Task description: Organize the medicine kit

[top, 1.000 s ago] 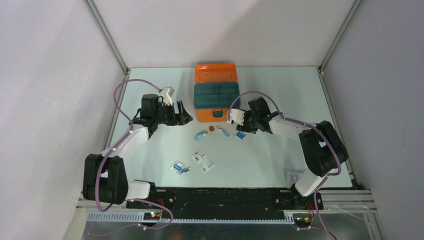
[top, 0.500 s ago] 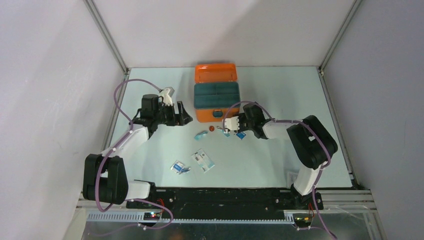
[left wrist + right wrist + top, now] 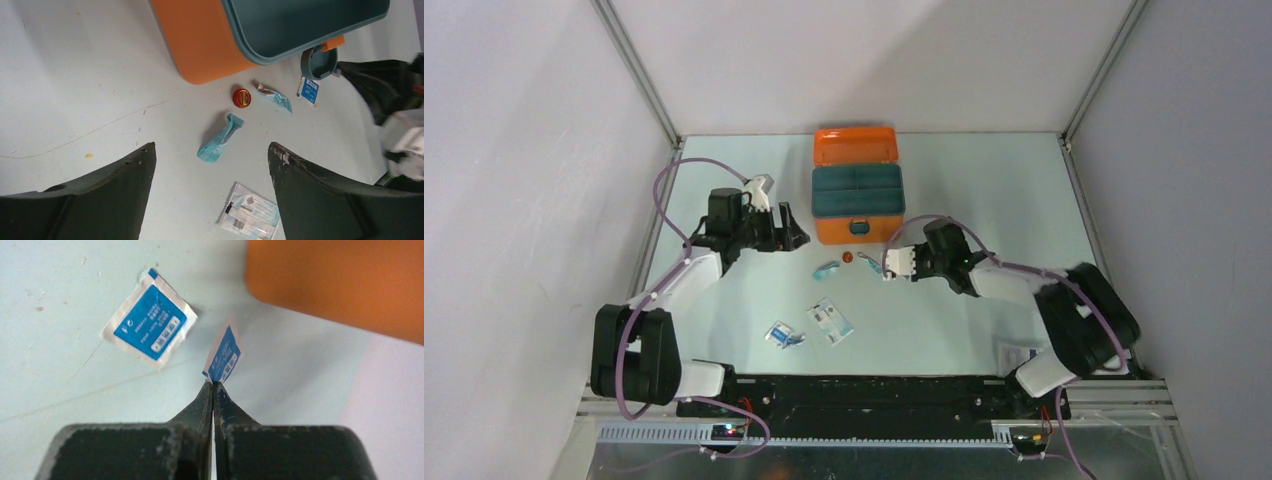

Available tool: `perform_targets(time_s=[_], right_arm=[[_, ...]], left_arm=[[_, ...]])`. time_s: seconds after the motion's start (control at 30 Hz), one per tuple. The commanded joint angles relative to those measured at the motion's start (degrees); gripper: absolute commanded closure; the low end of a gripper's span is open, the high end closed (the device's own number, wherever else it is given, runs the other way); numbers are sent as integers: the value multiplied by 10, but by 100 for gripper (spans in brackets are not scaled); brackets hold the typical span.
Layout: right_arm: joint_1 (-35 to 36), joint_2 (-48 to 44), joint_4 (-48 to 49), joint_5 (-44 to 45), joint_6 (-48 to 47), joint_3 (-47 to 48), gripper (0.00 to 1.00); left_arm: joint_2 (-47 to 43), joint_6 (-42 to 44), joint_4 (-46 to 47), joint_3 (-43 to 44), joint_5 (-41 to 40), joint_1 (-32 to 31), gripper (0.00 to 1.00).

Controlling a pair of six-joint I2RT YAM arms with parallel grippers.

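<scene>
The orange medicine kit [image 3: 852,231] stands open at the table's back, lid [image 3: 855,146] flipped back, with a dark teal tray [image 3: 856,190] in it. My right gripper [image 3: 213,383] is shut on the corner of a small blue sachet [image 3: 223,356] and holds it above the table, just in front of the kit [image 3: 340,285]. A second blue sachet [image 3: 150,330] lies flat beside it. In the top view the right gripper [image 3: 890,268] is near the kit's front right. My left gripper [image 3: 211,146] is open and empty, left of the kit, above a teal packet [image 3: 220,140].
A red cap [image 3: 241,97], a small teal wrapper [image 3: 274,96] and a blue sachet [image 3: 308,91] lie in front of the kit by its teal latch [image 3: 319,62]. Two flat pouches [image 3: 829,320] [image 3: 784,335] lie nearer the arm bases. Walls enclose the table.
My right gripper has come down from the kit's front to the table, then drawn back a little toward the near side, shut on a blue sachet. The left arm has not moved.
</scene>
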Motion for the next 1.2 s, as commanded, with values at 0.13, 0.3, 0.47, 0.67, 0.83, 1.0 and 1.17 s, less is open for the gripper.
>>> perform_targets(time_s=[0.13, 0.3, 0.47, 0.67, 0.83, 1.0, 1.17], right_arm=[[-27, -116, -250, -137, 222, 111, 100], [-60, -112, -311, -257, 336, 247, 100], [-41, -75, -266, -246, 418, 339, 100], [25, 19, -235, -120, 389, 382, 100], [66, 69, -214, 4, 401, 402, 100], [89, 80, -193, 66, 404, 404, 100], [90, 77, -181, 97, 416, 404, 100]], left_arm=[[11, -2, 5, 35, 16, 6, 13], [4, -2, 4, 33, 16, 6, 13], [-11, 4, 4, 27, 6, 6, 13], [-24, 8, 4, 22, 3, 8, 13], [-41, 14, 4, 16, -3, 11, 12], [-48, 15, 4, 10, -4, 13, 11], [-44, 13, 6, 11, -1, 13, 11]])
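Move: Some 10 cm ahead and 14 cm to the left of the right hand, which already pinches a blue-and-white sachet, lies the middle of the green tray on the orange box, about 8 cm higher. A second sachet lies about 3 cm left and 2 cm back, the small teal packet 10 cm left and 1 cm back, the red cap 15 cm left and level, all 2 cm lower. From the idle left hand, the tray is roughly 11 cm ahead, 15 cm right, at its height. Lifting the pinched sachet steeply, the right hand eases back about 2 cm, then climbs to some 20 cm above its start while swinging left and a little forward towards the green tray. It then sinks about 10 cm to the tray's front edge, near the latch, fingers still shut; the wrist rolls its left side up and turns about 20 degrees clockwise. The left hand only rises 2 cm. ##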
